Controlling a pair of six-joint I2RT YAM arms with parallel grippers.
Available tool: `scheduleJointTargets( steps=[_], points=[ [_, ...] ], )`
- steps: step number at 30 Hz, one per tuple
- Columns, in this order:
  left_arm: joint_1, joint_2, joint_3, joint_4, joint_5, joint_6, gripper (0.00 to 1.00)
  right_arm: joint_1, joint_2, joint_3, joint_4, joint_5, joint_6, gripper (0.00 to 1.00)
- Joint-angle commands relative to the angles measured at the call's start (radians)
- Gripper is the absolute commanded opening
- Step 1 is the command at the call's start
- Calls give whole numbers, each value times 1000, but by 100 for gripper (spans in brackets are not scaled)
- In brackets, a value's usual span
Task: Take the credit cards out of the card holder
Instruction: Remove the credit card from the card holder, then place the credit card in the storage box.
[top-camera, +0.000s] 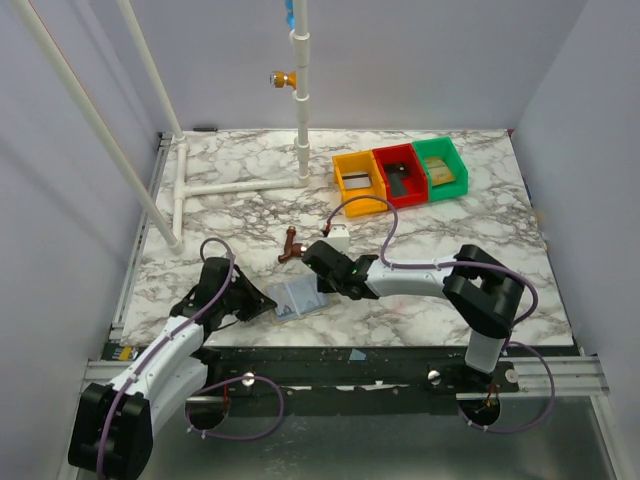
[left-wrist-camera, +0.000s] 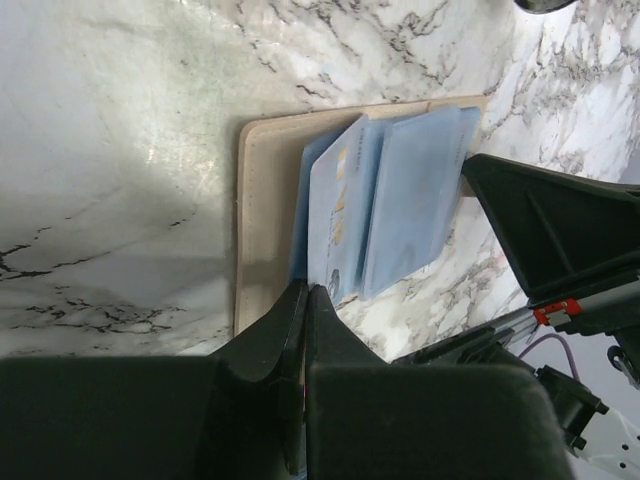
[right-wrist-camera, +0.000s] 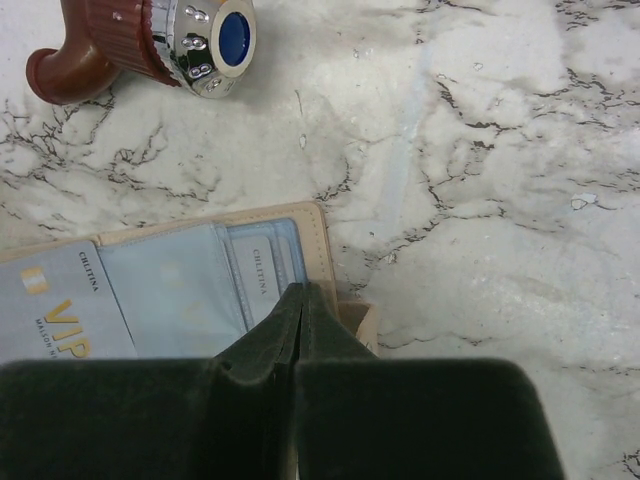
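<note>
The card holder (top-camera: 297, 297) lies open and flat on the marble table between my two arms, with a beige rim (left-wrist-camera: 262, 200) and pale blue pockets. One light blue credit card, which reads VIP (right-wrist-camera: 55, 315), sticks out; another sits inside its pocket. My left gripper (left-wrist-camera: 305, 292) is shut, its tips at the holder's near edge against the VIP card; whether a card is pinched between them I cannot tell. My right gripper (right-wrist-camera: 303, 292) is also shut, with its tips resting on the holder's other end beside a pocketed card (right-wrist-camera: 265, 272).
A brown and chrome knob-like part (right-wrist-camera: 150, 40) lies just beyond the holder. Yellow (top-camera: 360, 180), red (top-camera: 400, 175) and green (top-camera: 441, 165) bins stand at the back right. A white pipe frame (top-camera: 230, 187) and an upright post (top-camera: 302, 110) occupy the back left.
</note>
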Motion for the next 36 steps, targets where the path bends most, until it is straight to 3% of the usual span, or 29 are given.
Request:
scheduleJointTargets(
  steps=[1, 8, 11, 17, 22, 27, 36],
  points=[
    [7, -41, 61, -97, -56, 63, 0, -9, 38, -54, -195, -4, -45, 1],
    [7, -94, 145, -186, -92, 130, 0, -10, -17, -22, -199, -13, -56, 1],
    [7, -113, 172, -181, -69, 159, 0, -12, -60, -10, -203, -15, -65, 11],
    [6, -129, 187, -80, 40, 185, 0, -52, -205, -25, -165, -72, -89, 54],
    [5, -143, 183, 27, 141, 184, 0, -164, -377, -117, -17, -314, -108, 73],
    [5, -143, 152, 207, 275, 121, 0, -275, -493, -242, 234, -654, -100, 80],
    [5, -83, 116, 522, 443, -24, 0, -303, -545, -317, 461, -880, -6, 82]
  ],
)
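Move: The VIP credit card is already between the left fingertips, by its near left end; its middle lies about 2 cm ahead and 2 cm right of that hand, roughly level. The card holder's middle is some 6 cm right, 2 cm ahead and 2 cm below, and the brown pipe about 14 cm ahead, 4 cm right. From the right hand, whose shut tips are on the holder's right edge, the card lies roughly 9 cm left and 2 cm back. The card, still pinched by the left hand, goes up about 15 cm out of the holder, the hand drifting forward, then swinging right and tipping its fingers up by some 30 degrees. The right hand first slides right and slightly back along the table, fingers opening off the holder's edge, then rises about 14 cm, rolls left side up and stands wide open, facing the card. ##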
